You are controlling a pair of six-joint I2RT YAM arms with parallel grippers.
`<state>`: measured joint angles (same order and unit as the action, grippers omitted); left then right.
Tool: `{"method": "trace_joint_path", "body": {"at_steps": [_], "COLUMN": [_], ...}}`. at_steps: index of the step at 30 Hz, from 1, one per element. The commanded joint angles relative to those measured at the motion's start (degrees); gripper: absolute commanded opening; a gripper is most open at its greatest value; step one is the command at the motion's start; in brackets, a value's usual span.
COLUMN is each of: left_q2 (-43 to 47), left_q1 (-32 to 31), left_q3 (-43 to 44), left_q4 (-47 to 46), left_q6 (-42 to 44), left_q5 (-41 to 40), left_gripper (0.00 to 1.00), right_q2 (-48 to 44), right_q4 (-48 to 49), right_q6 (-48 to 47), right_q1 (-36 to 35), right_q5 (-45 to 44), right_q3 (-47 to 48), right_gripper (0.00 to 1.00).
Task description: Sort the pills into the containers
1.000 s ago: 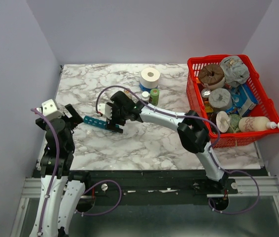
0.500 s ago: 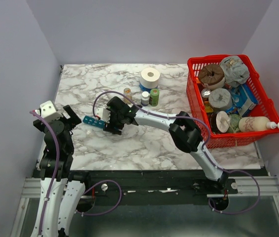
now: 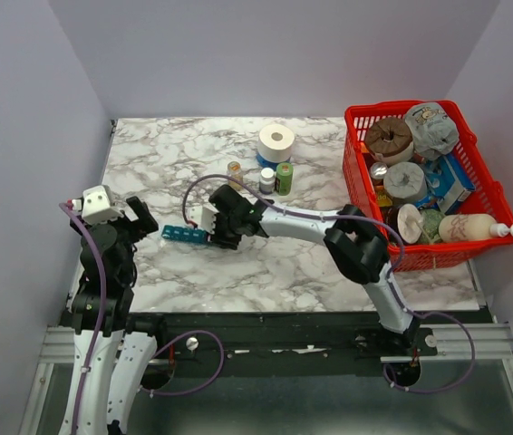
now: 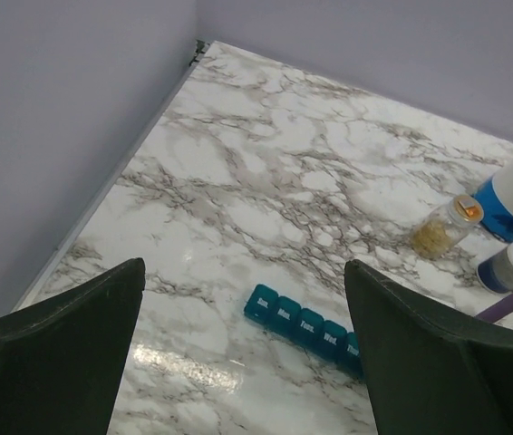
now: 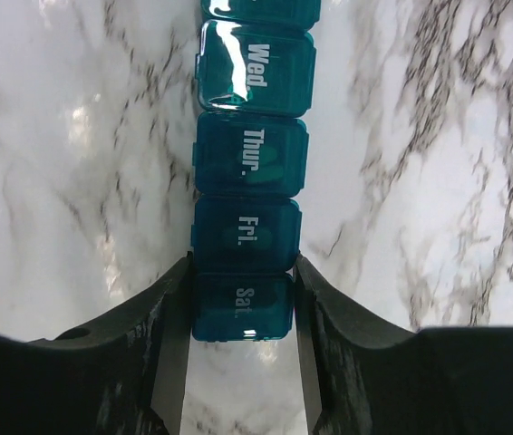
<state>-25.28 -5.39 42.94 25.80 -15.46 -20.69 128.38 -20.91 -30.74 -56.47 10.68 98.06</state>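
The containers, a teal strip of day-labelled compartments (image 3: 182, 235) (image 4: 306, 323) (image 5: 249, 181), lie flat on the marble with all lids closed. My right gripper (image 3: 213, 232) (image 5: 243, 276) reaches in from the right, and its two fingers press against both sides of the "Sat." end compartment. My left gripper (image 3: 139, 217) (image 4: 243, 272) hovers wide open just left of the strip's "Sun." end, holding nothing. No loose pills show. A small amber bottle (image 3: 235, 170) (image 4: 442, 228) with yellowish contents stands behind the strip.
A white-capped bottle (image 3: 267, 178), a green bottle (image 3: 285, 177) and a white roll on a blue tub (image 3: 276, 142) stand at the back centre. A full red mesh basket (image 3: 358, 172) sits at the right. Walls close in on the left and back.
My right gripper's jaws have narrowed from wide open onto the strip's end. The strip has shifted slightly right and nearer. The left gripper has edged right, still open.
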Motion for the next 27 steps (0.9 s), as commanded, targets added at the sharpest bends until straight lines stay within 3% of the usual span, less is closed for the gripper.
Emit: {"method": "trace_joint_path", "body": {"at_steps": [1, 7, 11, 21, 25, 27], "left_q2": [-1.26, -2.49, -4.07, -9.17, -11.46, -12.95], "left_q1": [-0.15, -0.15, -0.15, -0.67, -4.09, -6.64], "left_q3": [-0.22, -2.50, -3.73, -5.85, -7.25, -7.52], "left_q4": [1.00, -1.19, -3.82, -10.76, -12.09, -11.31], "left_q6": [1.84, 1.93, 1.31, 1.14, 3.32, 5.87], "left_q5": [11.97, 25.04, 33.31, 48.18, 49.52, 47.94], "left_gripper": [0.99, 0.99, 0.99, 0.99, 0.97, 0.96], "right_q2": [-8.30, -24.47, -31.69, -35.74, -37.06, -37.41], "right_q4": [-0.90, -0.36, -0.19, -0.18, -4.83, -6.42], "right_q6": [-3.88, -11.17, -17.06, -25.76, -27.00, -26.74], "right_q1": [-0.31, 2.67, 6.80, 17.09, 17.62, 17.62], "right_q5": [-0.39, 1.36, 0.93, -0.75, 4.42, 6.80], "right_q3": [-12.87, -35.87, -45.57, -50.60, -48.50, -47.00], "right_gripper": [0.40, 0.41, 0.43, 0.53, 0.76, 0.79]}}
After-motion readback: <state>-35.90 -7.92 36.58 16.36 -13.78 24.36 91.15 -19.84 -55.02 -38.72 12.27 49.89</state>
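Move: The right hand still pinches the pill organizer's Sat. end, with its middle about 8 cm left and 1 cm ahead. Its destination, clear marble, is 25 cm right and 3 cm back. From this hand, the amber jar is 18 cm ahead and 6 cm right; the white bottle is 17 ahead and 16 right. The organizer's middle lies some 6 cm ahead of the left hand, 9 cm right and 26 cm below. Right hand drags the pill organizer about 25 cm right and opens; left hand follows 15 cm, turning 45° clockwise. ##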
